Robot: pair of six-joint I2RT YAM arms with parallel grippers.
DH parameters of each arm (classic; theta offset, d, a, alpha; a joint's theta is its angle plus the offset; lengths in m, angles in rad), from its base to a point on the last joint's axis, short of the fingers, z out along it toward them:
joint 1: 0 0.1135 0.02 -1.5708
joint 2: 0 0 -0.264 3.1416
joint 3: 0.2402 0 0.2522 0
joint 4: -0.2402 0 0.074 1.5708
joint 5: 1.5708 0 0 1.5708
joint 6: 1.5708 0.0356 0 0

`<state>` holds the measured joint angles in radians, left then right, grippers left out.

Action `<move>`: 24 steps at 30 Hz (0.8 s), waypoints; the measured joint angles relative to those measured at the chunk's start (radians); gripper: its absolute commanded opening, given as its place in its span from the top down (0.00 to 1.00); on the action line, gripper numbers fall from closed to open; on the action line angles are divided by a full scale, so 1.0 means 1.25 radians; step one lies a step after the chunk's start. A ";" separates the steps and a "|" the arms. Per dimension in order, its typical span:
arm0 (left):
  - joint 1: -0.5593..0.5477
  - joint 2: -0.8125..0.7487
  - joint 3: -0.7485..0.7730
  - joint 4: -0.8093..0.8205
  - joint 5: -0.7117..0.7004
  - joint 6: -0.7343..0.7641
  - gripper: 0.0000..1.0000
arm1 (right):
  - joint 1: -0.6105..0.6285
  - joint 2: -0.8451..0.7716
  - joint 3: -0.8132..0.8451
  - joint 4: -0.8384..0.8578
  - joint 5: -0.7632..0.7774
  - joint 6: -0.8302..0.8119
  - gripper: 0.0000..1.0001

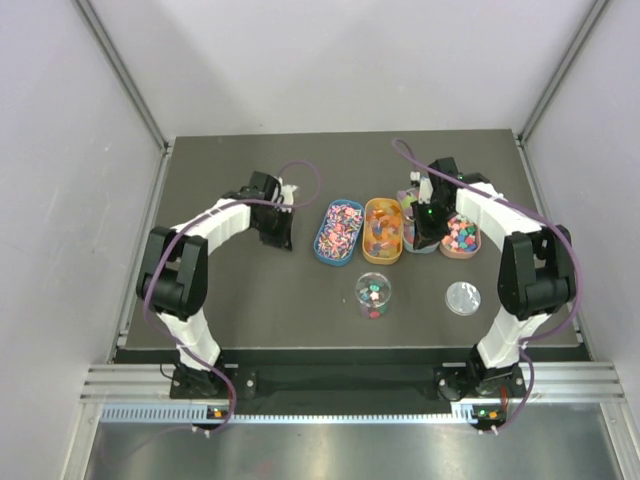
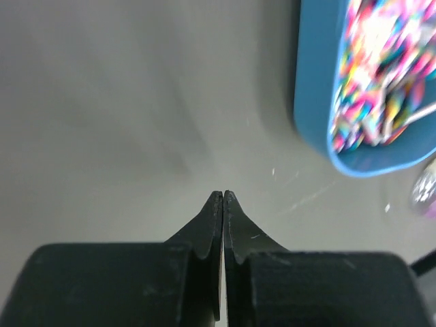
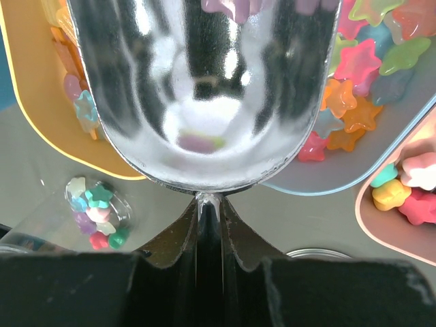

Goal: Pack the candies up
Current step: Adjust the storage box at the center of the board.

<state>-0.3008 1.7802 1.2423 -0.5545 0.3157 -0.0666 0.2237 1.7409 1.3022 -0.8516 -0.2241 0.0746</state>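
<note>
Candies fill four oval trays in a row: sprinkles in the blue tray [image 1: 322,243], gummies in the orange tray [image 1: 367,240], star pieces [image 3: 354,68] in a pale blue tray [image 3: 340,178], and chunky pieces in the pink tray [image 1: 476,243]. A clear cup [image 1: 373,296] in front of the trays holds a few candies [image 3: 97,211]. My right gripper [image 3: 210,201] is shut on the handle of a metal scoop [image 3: 204,88], whose bowl hangs over the orange and pale blue trays. My left gripper [image 2: 223,194] is shut with nothing in it, over bare table left of the blue tray [image 2: 317,102].
A clear round lid [image 1: 462,297] lies on the dark table [image 1: 250,290] right of the cup, and its rim [image 3: 320,253] shows under my right gripper. White walls stand around the table on three sides.
</note>
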 measured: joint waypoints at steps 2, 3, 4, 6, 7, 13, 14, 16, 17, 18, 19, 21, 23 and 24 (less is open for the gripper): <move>-0.012 0.012 -0.029 -0.009 0.009 0.009 1.00 | 0.000 -0.001 0.000 0.000 0.000 0.000 1.00; -0.019 0.017 -0.038 -0.014 0.012 0.012 1.00 | 0.000 -0.001 0.000 0.000 0.000 0.000 1.00; -0.026 0.019 -0.046 -0.016 0.016 0.014 1.00 | -0.001 -0.002 0.000 -0.001 0.000 0.000 1.00; -0.045 0.022 -0.055 -0.017 0.024 0.014 1.00 | -0.002 -0.002 0.000 0.000 0.000 -0.001 1.00; -0.055 0.024 -0.055 -0.017 0.028 0.013 1.00 | -0.004 -0.003 0.000 -0.001 0.000 -0.001 1.00; -0.110 0.092 -0.020 0.003 0.060 -0.006 1.00 | -0.010 -0.004 0.000 0.000 0.002 -0.002 1.00; -0.114 0.103 -0.007 0.003 0.069 -0.010 1.00 | -0.010 -0.005 0.000 0.000 0.002 -0.002 1.00; -0.123 0.123 0.018 0.008 0.074 -0.014 1.00 | -0.013 -0.009 -0.003 0.000 0.002 -0.002 1.00; -0.127 0.129 0.027 0.011 0.077 -0.015 1.00 | -0.014 -0.012 -0.006 0.000 0.002 -0.002 1.00; -0.129 0.135 0.034 0.013 0.079 -0.017 1.00 | -0.016 -0.017 -0.010 0.001 0.002 -0.003 1.00; -0.132 0.141 0.040 0.013 0.082 -0.020 1.00 | -0.019 -0.022 -0.012 -0.001 0.002 -0.002 1.00; -0.136 0.151 0.054 0.013 0.087 -0.027 1.00 | -0.023 -0.030 -0.016 -0.001 0.002 -0.002 1.00; -0.142 0.162 0.069 0.014 0.091 -0.030 1.00 | -0.029 -0.036 -0.017 0.001 0.003 -0.002 1.00; -0.146 0.166 0.074 0.015 0.092 -0.031 1.00 | -0.030 -0.039 -0.020 0.002 0.003 -0.002 1.00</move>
<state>-0.4828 1.9881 1.3342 -0.5362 0.4301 -0.1055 0.1864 1.6917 1.2770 -0.8490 -0.2207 0.0715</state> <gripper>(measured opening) 0.010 0.120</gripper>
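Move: The tilted blue box of lollipops is centred some 13 cm to the right of the left hand, about 4 cm farther out and 5 cm lower. The orange box stands beyond it, roughly 25 cm right and 4 cm ahead of the left hand, and the clear jar about 22 cm right and 11 cm back, both a little lower. From the right hand the blue box lies about 22 cm left, 3 cm ahead and 6 cm lower. Keep the left fingers shut. Bring them back and down about 4 cm each way, to the level of the blue box's near end, then sweep right some 8 cm with a slight drift forward, turning the hand clockwise about 10 degrees, so that the tips meet the box's left wall near its close corner and push that end to the right. ##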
